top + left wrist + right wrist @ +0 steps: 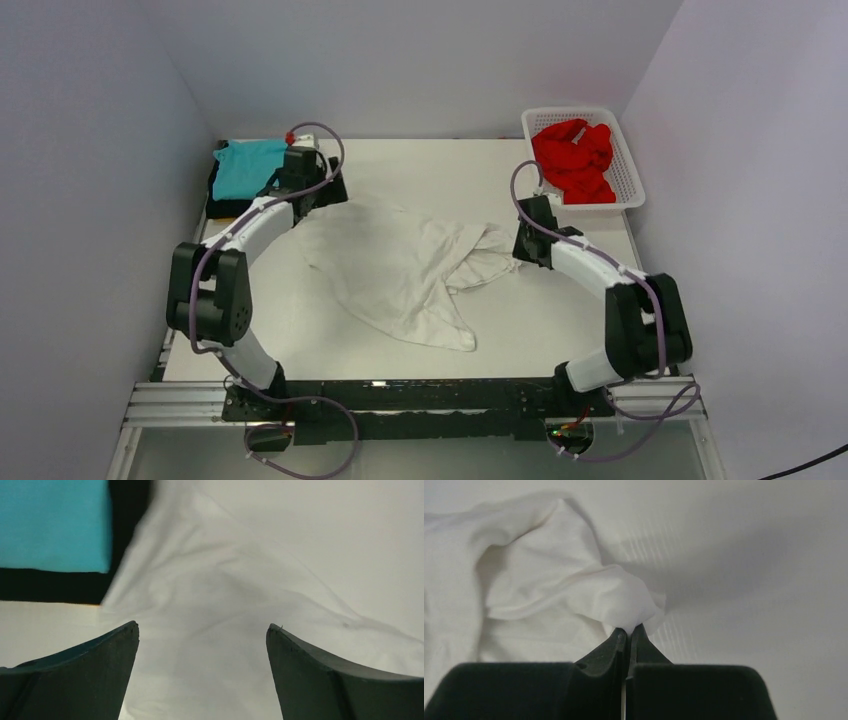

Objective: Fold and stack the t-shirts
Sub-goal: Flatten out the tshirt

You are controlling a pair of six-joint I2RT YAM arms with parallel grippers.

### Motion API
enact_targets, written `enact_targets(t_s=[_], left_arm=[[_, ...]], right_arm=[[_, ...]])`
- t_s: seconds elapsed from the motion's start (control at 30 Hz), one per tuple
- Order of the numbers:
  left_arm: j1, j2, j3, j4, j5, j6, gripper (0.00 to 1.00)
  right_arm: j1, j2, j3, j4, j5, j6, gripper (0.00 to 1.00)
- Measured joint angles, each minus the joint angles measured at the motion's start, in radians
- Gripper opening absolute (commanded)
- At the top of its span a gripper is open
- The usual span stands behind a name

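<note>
The large white t-shirt [400,270] lies crumpled across the middle of the table. My right gripper [522,245] is shut on a bunched edge of the white t-shirt [624,600] at its right end. My left gripper [305,195] is open, its fingers [110,650] spread just above the white t-shirt [210,605] at its far left corner. A folded teal t-shirt [245,165] lies on a folded black t-shirt [225,205] at the far left; both show in the left wrist view, the teal one [52,525] on the black one [50,585]. A red t-shirt [575,160] is crumpled in the basket.
The white lattice basket [630,175] stands at the far right corner. Grey walls close in the table on the left, back and right. Bare table [560,320] shows in front of the white shirt.
</note>
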Motion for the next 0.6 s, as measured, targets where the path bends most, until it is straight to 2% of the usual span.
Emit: enact_targets(t_s=[0.1, 0.23, 0.37, 0.47, 0.6], left_arm=[[-0.070, -0.019, 0.011, -0.018, 0.063, 0.003, 1.00], [-0.233, -0.130, -0.040, 0.014, 0.166, 0.005, 1.00], [-0.522, -0.256, -0.167, 0.068, 0.246, 0.013, 0.99], [-0.755, -0.234, -0.184, 0.061, 0.240, 0.028, 0.99], [-0.973, -0.152, -0.184, 0.048, 0.222, 0.056, 0.99]], right_arm=[[-0.034, 0.114, 0.032, 0.007, -0.021, 0.019, 0.00], [-0.065, 0.128, 0.033, 0.021, -0.063, 0.041, 0.00], [-0.101, 0.127, 0.032, 0.032, -0.122, 0.051, 0.00], [-0.134, 0.120, 0.018, 0.043, -0.172, 0.059, 0.00], [-0.154, 0.110, -0.002, 0.042, -0.219, 0.062, 0.00]])
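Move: The left hand, empty and open, is about 36 cm to the left of the t-shirt's near tip and some 32 cm farther out, roughly 12 cm above it. The folded stack lies about 14 cm to this hand's left and 8 cm ahead. The right hand already pinches the shirt's right end, with the table about 5 cm straight below; the near tip lies some 20 cm back and 11 cm left of this hand. Rightward first, then ever more back towards the base, the left hand swings fast in an arc over the spread shirt to its near tip, roughly 33 cm right and 31 cm back. On the way it rises about 5 cm and sinks again, turning some 70 degrees clockwise, fingers staying wide open. The right hand keeps its pinch and lowers the shirt's right end a little towards the table, then holds there, rolling slightly. ##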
